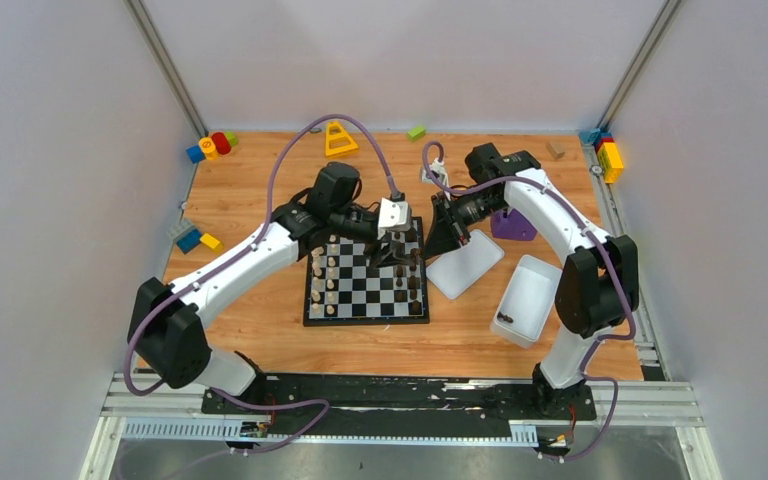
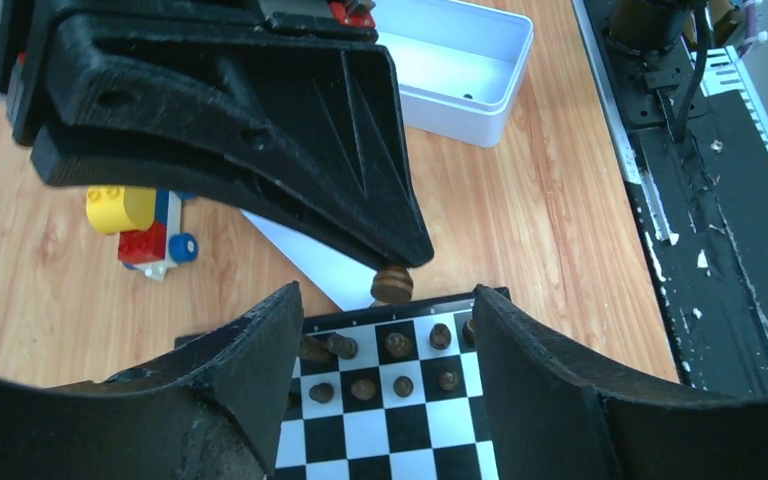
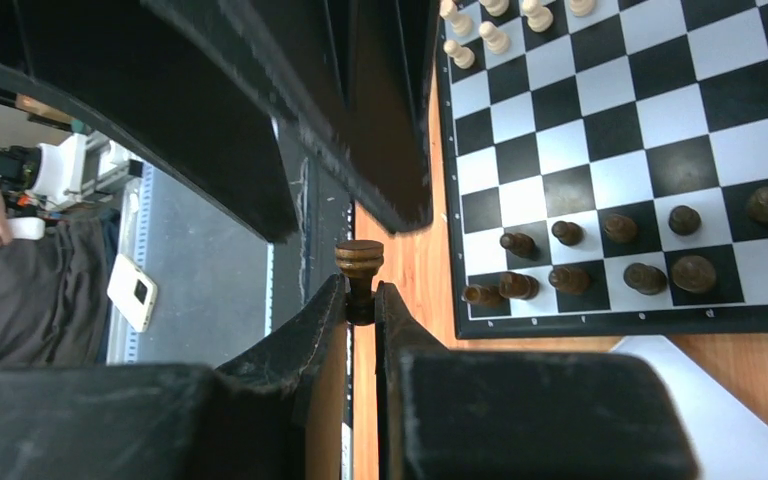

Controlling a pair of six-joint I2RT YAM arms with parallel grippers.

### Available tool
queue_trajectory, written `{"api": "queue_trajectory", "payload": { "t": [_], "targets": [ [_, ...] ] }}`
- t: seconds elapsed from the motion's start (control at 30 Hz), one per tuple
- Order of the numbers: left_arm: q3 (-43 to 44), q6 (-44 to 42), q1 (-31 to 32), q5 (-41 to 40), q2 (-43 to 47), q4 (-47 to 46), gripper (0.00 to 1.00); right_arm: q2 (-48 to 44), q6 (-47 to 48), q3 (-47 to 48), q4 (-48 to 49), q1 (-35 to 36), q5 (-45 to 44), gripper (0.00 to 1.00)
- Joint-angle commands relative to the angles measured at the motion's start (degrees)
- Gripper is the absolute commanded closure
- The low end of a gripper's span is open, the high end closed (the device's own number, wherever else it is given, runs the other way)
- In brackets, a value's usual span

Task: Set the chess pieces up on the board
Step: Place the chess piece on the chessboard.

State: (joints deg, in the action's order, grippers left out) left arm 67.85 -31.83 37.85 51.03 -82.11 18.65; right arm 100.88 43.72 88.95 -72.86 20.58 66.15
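Observation:
The board (image 1: 365, 300) lies mid-table, with cream chess pieces (image 1: 325, 280) along its left edge and dark chess pieces (image 1: 415, 278) along its right. My right gripper (image 3: 360, 300) is shut on the stem of a dark piece (image 3: 359, 262) and holds it in the air above the board's right edge. In the left wrist view that piece (image 2: 392, 284) hangs under the right fingers (image 2: 260, 130). My left gripper (image 2: 385, 310) is open right in front of it, above the dark rows (image 2: 390, 365), with its jaws wide and touching nothing.
A flat white lid (image 1: 465, 262) and a white tray (image 1: 525, 298) lie right of the board. Toy blocks sit at the far left (image 1: 210, 145), far right (image 1: 608, 155) and left of the board (image 1: 192, 238). A purple object (image 1: 513, 225) lies behind the lid.

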Motion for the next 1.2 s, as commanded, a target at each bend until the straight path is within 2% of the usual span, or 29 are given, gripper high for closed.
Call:
{"api": "queue_trajectory", "payload": {
  "t": [0.0,0.27,0.6,0.73,0.8,0.83,0.9,1.03,1.17],
  "targets": [
    [3.55,-4.57,2.09,-0.05,-1.42,-1.64,0.32,0.46,0.25,2.36,-0.6,0.3,7.52,1.0],
    [3.34,-7.97,3.45,-2.18,-1.55,0.48,0.48,0.28,-0.04,1.49,-0.77,0.25,8.13,1.0],
    [2.63,-8.63,3.56,-3.73,-1.21,0.91,0.59,0.91,-0.48,1.8,-0.74,0.17,7.94,1.0],
    [2.92,-8.01,3.55,-3.66,-1.53,0.6,0.72,1.24,-0.76,1.83,-0.65,0.17,7.71,0.99],
    [2.99,-7.75,3.55,-3.65,-1.38,0.68,0.82,1.41,-1.53,2.02,-0.57,0.19,7.59,0.96],
    [2.96,-7.42,3.55,-3.7,-1.21,0.68,0.91,1.42,-2.05,2.33,-0.49,0.09,7.47,0.94],
    [2.56,-6.22,3.55,-4.48,-0.76,0.09,1.0,1.15,-3.96,2.96,0.32,-0.49,7.11,0.86],
    [0.61,-0.24,3.17,-9.42,1.08,-3.9,1.0,-2.1,-13.22,2.51,8.5,-4.16,6.07,0.68],
    [-1.66,10.13,2.1,-12.37,2.0,-11.31,1.0,-6.01,-23.34,0.11,19.56,-6.2,3.83,0.61]
  ]
}}
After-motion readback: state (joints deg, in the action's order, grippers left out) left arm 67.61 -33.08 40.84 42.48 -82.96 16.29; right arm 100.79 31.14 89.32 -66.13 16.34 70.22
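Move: Just to the right of the left hand, some 2 cm off and 2 cm lower, the brown chess piece stands out from the right hand's closed fingertips, about 1 cm to the left of the right hand's point and level with it. The chessboard's middle lies roughly 20 cm beneath the left hand, 9 cm to its left and 3 cm back. From the right hand, the white lid is about 7 cm right, 1 cm back and 19 cm down; the toy train is about 10 cm ahead, 7 cm right and 17 cm down. Easing about 1.5 cm right, then 1 cm down, the left hand shuts its fingers on the chess piece, while the right hand lifts it about 1 cm and holds it out. Once the left has its pinch, the right fingers open partway and let go, drawing some 3 cm forward and a little right; the left starts slightly forward with the piece. ##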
